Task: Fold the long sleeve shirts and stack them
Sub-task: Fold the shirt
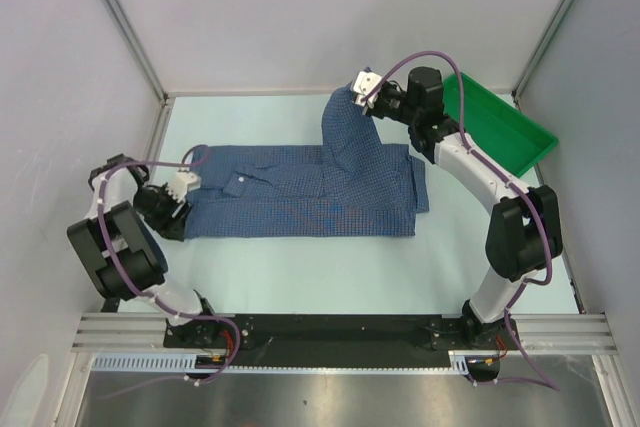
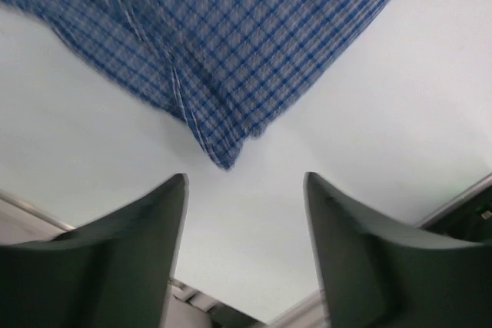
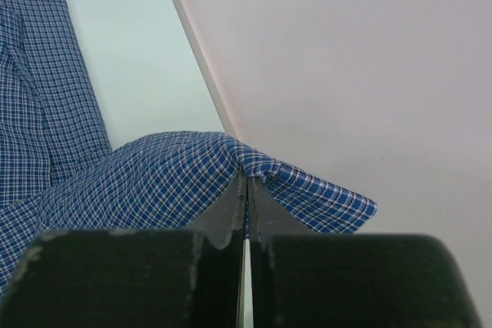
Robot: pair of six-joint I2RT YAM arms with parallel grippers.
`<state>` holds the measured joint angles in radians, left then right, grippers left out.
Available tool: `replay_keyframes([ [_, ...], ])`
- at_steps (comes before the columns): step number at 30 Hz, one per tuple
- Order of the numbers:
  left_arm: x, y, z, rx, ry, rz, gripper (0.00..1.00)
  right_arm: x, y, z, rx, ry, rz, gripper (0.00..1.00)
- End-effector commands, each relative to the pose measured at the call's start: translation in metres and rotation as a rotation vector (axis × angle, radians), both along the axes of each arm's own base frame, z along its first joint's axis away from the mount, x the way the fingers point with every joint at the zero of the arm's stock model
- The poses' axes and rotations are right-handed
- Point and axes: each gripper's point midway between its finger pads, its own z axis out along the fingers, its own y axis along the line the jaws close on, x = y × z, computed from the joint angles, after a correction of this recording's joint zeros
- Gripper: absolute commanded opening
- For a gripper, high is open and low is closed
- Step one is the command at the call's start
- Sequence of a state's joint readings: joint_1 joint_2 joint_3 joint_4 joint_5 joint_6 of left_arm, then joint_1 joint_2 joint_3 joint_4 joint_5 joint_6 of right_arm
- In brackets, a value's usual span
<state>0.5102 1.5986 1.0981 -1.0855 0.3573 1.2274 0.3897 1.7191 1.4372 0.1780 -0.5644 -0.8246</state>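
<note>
The blue checked long sleeve shirt (image 1: 290, 199) lies flat across the middle of the table. One part of it is pulled up into a peak at the back right. My right gripper (image 1: 357, 95) is shut on that raised cloth, and in the right wrist view the fabric (image 3: 154, 182) drapes over both sides of the closed right gripper (image 3: 246, 180). My left gripper (image 1: 176, 209) sits low at the shirt's left end. It is open with nothing between its fingers; in the left wrist view a corner of the shirt (image 2: 223, 160) lies just ahead of the left gripper (image 2: 246, 178).
A green plastic tray (image 1: 505, 132) stands at the back right, just behind the right arm. Pale walls close in the table at the back and both sides, with metal posts in the back corners.
</note>
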Motion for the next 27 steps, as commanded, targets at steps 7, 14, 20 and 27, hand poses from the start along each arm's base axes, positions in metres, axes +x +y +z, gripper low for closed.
replay_keyframes([
  [7, 0.1, -0.118, 0.177, -0.32, -0.617, -0.047, 1.0, -0.038, 0.031, 0.037, 0.102, 0.016, 0.114, 0.0],
  [14, 0.118, -0.157, 0.267, -0.402, -0.986, -0.113, 0.99, -0.115, 0.057, -0.04, -0.097, 0.166, 0.272, 0.0],
  [20, 0.122, -0.151, 0.23, -0.444, -0.756, 0.044, 0.99, -0.154, 0.116, -0.092, -0.083, 0.368, 0.278, 0.0],
  [27, 0.098, -0.148, 0.182, -0.493, -0.61, 0.22, 0.98, -0.088, 0.137, -0.075, 0.111, 0.537, 0.095, 0.0],
])
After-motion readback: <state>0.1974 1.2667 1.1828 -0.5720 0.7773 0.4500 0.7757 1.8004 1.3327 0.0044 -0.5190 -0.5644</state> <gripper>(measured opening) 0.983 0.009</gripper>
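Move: The sleeve I still pinch in my right hand is to go onto the middle of the folded shirt, roughly 14 cm back, 22 cm left and 30 cm below it; the tucked-in left cuff lies about 11 cm back and 30 cm left of that hand. From my empty left hand that cuff is some 13 cm ahead, 15 cm right and 5 cm lower; the shirt's near left corner is only about 2 cm ahead and 2 cm right. With my right hand I swing the pinched sleeve back, left and down, around 15 cm each way, slowly at first, tipping the fingers down about 30 degrees. My left hand opens wide as it leaves the shirt's near left corner, rises steeply while going right and forward, its fingers tilting up forward, then sinks some 7 cm, ending high over the left cuff, touching nothing. ##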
